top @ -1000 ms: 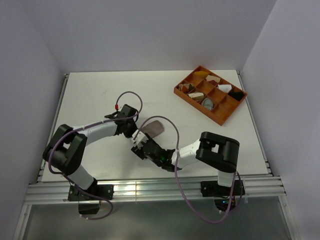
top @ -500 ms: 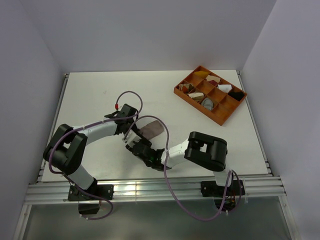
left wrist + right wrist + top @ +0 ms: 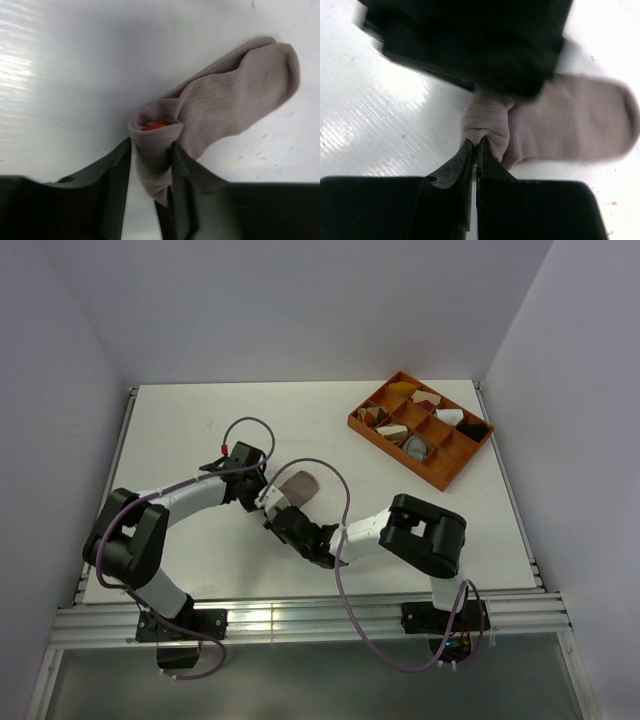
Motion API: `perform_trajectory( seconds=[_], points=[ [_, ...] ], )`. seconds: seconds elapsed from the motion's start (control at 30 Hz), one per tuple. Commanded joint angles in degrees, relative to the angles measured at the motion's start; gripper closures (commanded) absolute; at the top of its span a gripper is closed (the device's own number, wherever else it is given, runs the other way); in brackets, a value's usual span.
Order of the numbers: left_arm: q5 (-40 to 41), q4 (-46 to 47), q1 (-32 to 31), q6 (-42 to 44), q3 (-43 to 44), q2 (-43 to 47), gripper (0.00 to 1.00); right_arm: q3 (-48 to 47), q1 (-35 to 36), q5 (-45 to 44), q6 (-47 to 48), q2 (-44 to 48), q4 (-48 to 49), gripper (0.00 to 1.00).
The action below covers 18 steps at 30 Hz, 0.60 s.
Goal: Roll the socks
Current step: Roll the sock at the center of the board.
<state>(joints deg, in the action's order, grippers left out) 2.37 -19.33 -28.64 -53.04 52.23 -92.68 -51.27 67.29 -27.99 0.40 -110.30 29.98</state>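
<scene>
The pinkish-tan sock lies on the white table, its cuff end rolled into a tight bundle with a bit of red showing inside, its toe end flat. My left gripper is shut on the rolled end, one finger on each side. My right gripper comes from the opposite side and pinches the roll's edge, jaws almost touching. In the top view the left gripper and the right gripper meet at the sock's near-left end. The grey sock is out of view.
An orange divided tray with small cloth bundles stands at the back right. The left gripper's black body hangs just above the roll in the right wrist view. White walls close in the table on three sides.
Both grippers have shifted a little toward the far left with the sock. The flat part of the sock looks shorter and the right arm's elbow has swung.
</scene>
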Motion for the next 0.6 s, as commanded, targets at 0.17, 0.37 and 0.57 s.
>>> perform_trajectory(
  seconds=[0.17,0.37,0.57],
  points=[
    [-5.09,1.84,8.08,2.15,3.85,5.5,0.42,4.77,-10.85,29.54,-6.47,4.22,-5.45,1.0],
    [-7.55,8.33,8.43,-0.31,-2.82,8.39,0.41,0.56,-17.71,47.9,-8.31,4.22,-11.85,1.0],
    [-9.4,11.42,8.43,2.75,-2.93,5.59,0.46,-4.45,-20.18,53.83,-5.94,3.34,-18.98,1.0]
  ],
)
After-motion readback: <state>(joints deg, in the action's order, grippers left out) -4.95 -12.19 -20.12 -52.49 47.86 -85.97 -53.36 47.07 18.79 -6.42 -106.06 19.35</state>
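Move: The sock's rolled end sits right at both grippers: a centimetre or so back and 2 cm to the right of the left hand point, and barely 1 cm ahead and to the left of the right one, already pinched there. The sock's flat part lies about 5 cm ahead and 11 cm to the right of the left hand, on the table. The divided box is some 18 cm ahead and 39 cm to the right of that hand. Left fingers open wider, rising some 4 cm forward-left off the roll; right keeps its pinch, tipping down 30 degrees. ##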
